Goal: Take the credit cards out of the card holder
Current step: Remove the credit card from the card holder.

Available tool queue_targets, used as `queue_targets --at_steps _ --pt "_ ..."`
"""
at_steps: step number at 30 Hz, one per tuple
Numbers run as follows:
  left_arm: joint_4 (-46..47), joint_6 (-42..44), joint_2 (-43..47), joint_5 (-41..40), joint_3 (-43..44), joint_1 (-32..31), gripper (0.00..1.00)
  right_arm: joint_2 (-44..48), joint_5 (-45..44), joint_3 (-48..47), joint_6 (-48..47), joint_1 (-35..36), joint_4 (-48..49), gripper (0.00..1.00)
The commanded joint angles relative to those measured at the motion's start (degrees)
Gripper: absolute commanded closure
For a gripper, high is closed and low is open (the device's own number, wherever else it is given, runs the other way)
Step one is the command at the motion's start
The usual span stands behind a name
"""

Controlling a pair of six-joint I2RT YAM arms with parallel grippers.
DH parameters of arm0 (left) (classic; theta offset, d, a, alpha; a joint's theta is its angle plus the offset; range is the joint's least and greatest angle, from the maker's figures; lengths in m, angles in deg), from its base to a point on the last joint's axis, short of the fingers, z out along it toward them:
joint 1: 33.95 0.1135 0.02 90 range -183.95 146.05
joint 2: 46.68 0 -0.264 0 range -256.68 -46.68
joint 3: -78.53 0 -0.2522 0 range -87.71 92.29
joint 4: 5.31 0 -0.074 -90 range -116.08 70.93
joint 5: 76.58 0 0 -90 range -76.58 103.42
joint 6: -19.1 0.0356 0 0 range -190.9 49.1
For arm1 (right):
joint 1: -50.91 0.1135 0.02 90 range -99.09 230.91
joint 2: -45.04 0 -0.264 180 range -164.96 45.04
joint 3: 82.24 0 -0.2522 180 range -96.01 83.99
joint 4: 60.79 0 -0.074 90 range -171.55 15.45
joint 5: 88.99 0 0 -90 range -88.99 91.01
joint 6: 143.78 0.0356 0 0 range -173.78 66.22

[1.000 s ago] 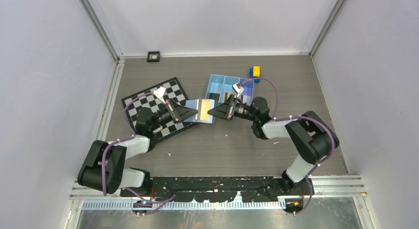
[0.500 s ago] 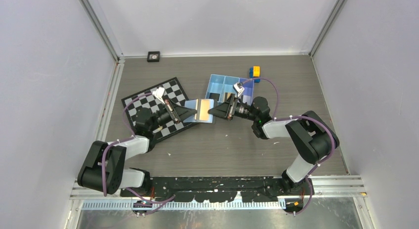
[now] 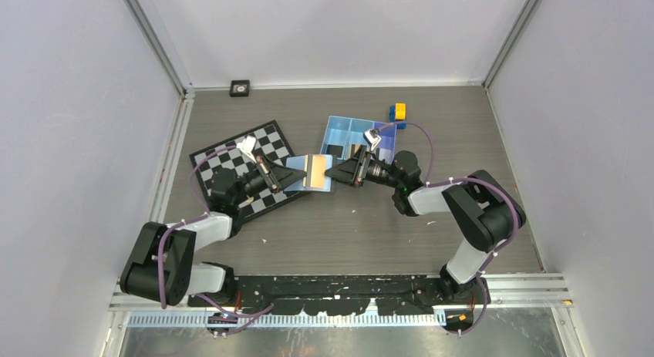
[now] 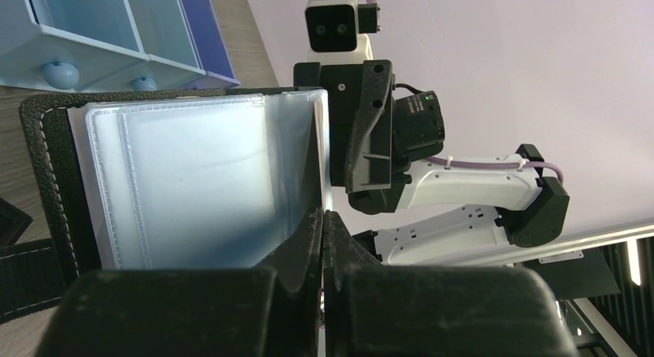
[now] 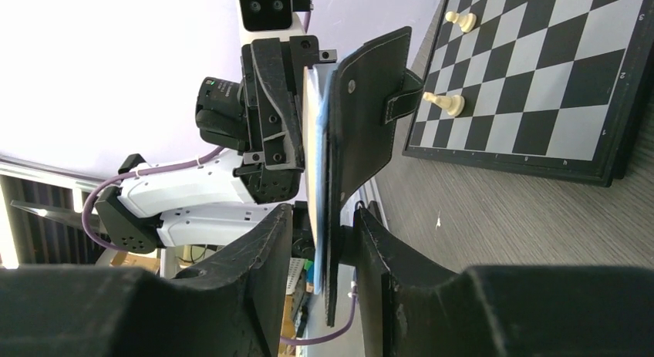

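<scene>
The black card holder (image 3: 311, 172) hangs open in the air between my two grippers, above the table's middle. A gold-orange credit card (image 3: 315, 169) shows on its upper face. My left gripper (image 3: 291, 175) is shut on the holder's left side. In the left wrist view, its fingertips (image 4: 324, 214) pinch a thin leaf beside the pale bluish-silver inner pockets (image 4: 193, 180). My right gripper (image 3: 330, 172) is at the holder's right edge. In the right wrist view that edge (image 5: 362, 102) stands between the open jaws (image 5: 324, 209), with a gap on each side.
A chessboard (image 3: 231, 160) lies under the left arm, with white pawns (image 5: 447, 102) on it. The light-blue compartment tray (image 3: 333, 119) sits behind the right gripper. Yellow-and-blue blocks (image 3: 398, 111) stand past it. A small black square object (image 3: 240, 87) lies at the back wall.
The right gripper's jaws have spread apart and let go of the holder's edge. The left gripper stays shut on the holder, and both arms have barely moved.
</scene>
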State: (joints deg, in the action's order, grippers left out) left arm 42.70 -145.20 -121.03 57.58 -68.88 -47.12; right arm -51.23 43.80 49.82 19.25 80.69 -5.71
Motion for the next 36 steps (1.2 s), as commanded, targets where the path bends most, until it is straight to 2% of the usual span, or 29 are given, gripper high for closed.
queue_targets --at_steps 1,4,10,11,19,23,28,30,36 --pt "1.8 1.2 0.5 1.0 1.5 -1.3 1.0 -1.7 1.0 -2.0 1.6 0.4 4.8 0.59" --pt "2.1 1.1 -0.2 1.4 2.1 -2.2 1.0 -2.9 1.3 -2.2 2.8 0.5 6.3 0.59" --pt "2.2 1.3 -0.4 0.2 1.4 -1.9 1.0 -2.7 1.0 -2.0 2.9 0.4 6.5 0.85" --pt "1.7 1.4 -0.1 -0.2 1.0 -1.4 1.0 -2.3 0.7 -1.8 2.5 0.3 6.0 0.87" --pt "-2.7 2.8 2.0 -1.2 0.4 0.1 1.0 -1.5 0.4 -1.0 2.4 -0.6 5.9 0.9" --pt "-2.2 2.4 1.4 0.2 1.1 0.0 0.99 -2.5 0.8 -1.3 3.6 -0.5 7.7 0.97" --pt "0.3 1.3 0.3 0.7 1.2 -0.7 0.78 -2.3 0.9 -1.3 3.7 -0.5 7.8 0.99" --pt "0.4 1.3 -0.2 1.0 1.6 -1.4 0.73 -2.4 1.0 -1.3 3.7 -0.5 7.9 1.0" --pt "2.5 0.0 -3.7 2.3 2.8 -3.1 0.69 -2.3 1.0 -1.3 3.8 -0.4 8.1 0.99"
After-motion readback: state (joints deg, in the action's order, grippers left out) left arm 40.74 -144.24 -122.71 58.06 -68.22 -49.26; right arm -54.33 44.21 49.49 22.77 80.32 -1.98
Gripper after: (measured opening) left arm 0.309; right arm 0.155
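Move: The card holder lies flat in the air, its middle roughly 1 cm right of my left fingertips, which are shut on thin plastic of its pages, and 3 cm left of my right hand, whose open fingers straddle its right edge. The tan credit card on top lies about 2 cm right of my left hand and 2 cm left of my right. The drawer box stands 14 cm right of my left hand and 8 cm ahead; the chessboard is some 16 cm left, both about 18 cm below. I sink my right hand about 1 cm and close it on the card holder's right edge, holding it there firmly enough to take over. Meanwhile my left hand, still shut, slides about 1 cm right and slightly less back, returns while sinking 1 cm, then opens about a third, letting go of the thin plastic, and eases about 1 cm right again, bringing its parted fingers round the tan card. ##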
